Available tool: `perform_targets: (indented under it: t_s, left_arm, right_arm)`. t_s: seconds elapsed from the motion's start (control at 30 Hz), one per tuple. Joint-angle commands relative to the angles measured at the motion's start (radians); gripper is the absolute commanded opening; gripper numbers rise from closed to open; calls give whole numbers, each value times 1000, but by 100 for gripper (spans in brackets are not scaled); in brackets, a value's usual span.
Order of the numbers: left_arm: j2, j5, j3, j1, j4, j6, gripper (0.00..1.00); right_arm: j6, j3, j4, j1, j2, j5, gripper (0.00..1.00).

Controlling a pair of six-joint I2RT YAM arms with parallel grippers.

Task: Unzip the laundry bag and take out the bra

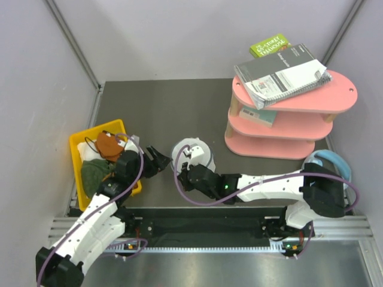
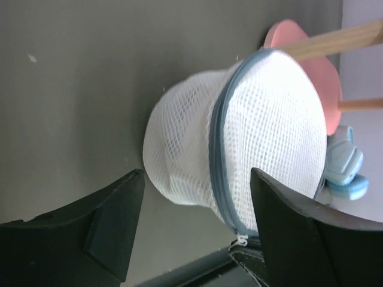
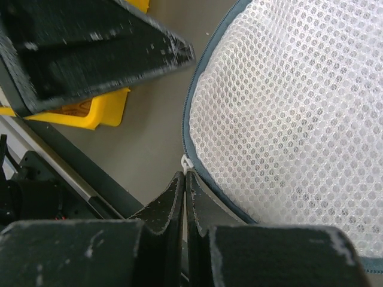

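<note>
The laundry bag (image 1: 192, 154) is a white mesh dome with a grey-blue zipper line round its rim, lying on the dark table. It fills the right wrist view (image 3: 287, 113) and shows in the left wrist view (image 2: 197, 143). My right gripper (image 3: 185, 176) is shut, its tips pinching the white zipper pull (image 3: 187, 162) at the bag's near edge. From above it sits just in front of the bag (image 1: 187, 169). My left gripper (image 1: 160, 161) is open, its jaws spread just left of the bag (image 2: 197, 173) without touching it. The zipper looks closed. The bra is hidden.
A yellow bin (image 1: 81, 156) at the left holds a rust-orange cloth (image 1: 108, 146) and a dark green cloth (image 1: 93, 173). A pink tiered shelf (image 1: 281, 128) with books stands at the back right. Pale blue headphones (image 1: 326, 161) lie at the right.
</note>
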Motion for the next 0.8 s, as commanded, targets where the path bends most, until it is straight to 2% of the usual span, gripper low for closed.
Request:
perform_targets:
  t_s: [0.0,0.43,0.47,0.5,0.57,0.6,0.7,0.77]
  left_arm:
    - [-11,119,-47,1,94,-95,72]
    - [26,188,-111,1,224,-167,45]
    - [29,185,-106,3,215,-163,41]
    - [35,178,-100,1,202,-152,31]
    - [35,162,-87,1,192,-147,19]
    - [38,159,-85,1,195,-143,10]
    - [46,145,-68,3,186,-137,0]
    - [49,136,-62,1,183,-134,0]
  right_arm:
    - [6,46,38,16,6,-10,0]
    - [9,48,34,19,8,-13,0]
    - [8,48,34,19,8,-13,0]
    - [8,48,32,19,8,-14,0]
    - [8,48,30,20,5,-11,0]
    - [9,45,27,20,5,-10,0]
    - [8,40,27,20,2,-8,0]
    - [9,36,27,20,-1,-8,0]
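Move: The open left gripper is just short of the zip edge of the laundry bag: the spot to grip lies about 3 cm to its right, 2 cm back and 2 cm below. From the left hand, the zip pull is roughly 5 cm right, 3 cm back and 2 cm lower, the bag's middle some 10 cm right, 2 cm ahead and 4 cm below. For the right hand, already shut on the zip pull, that spot is some 2 cm ahead and 2 cm left, about level. Bring the left gripper about 3 cm to the right, easing it back and down by some 1.5 cm each at the start, to the grey zip tape just beyond the pull. Roll it about 10 degrees so its left side drops, close the open fingers fully and pinch the tape. Keep the right hand still, holding the zip pull. ##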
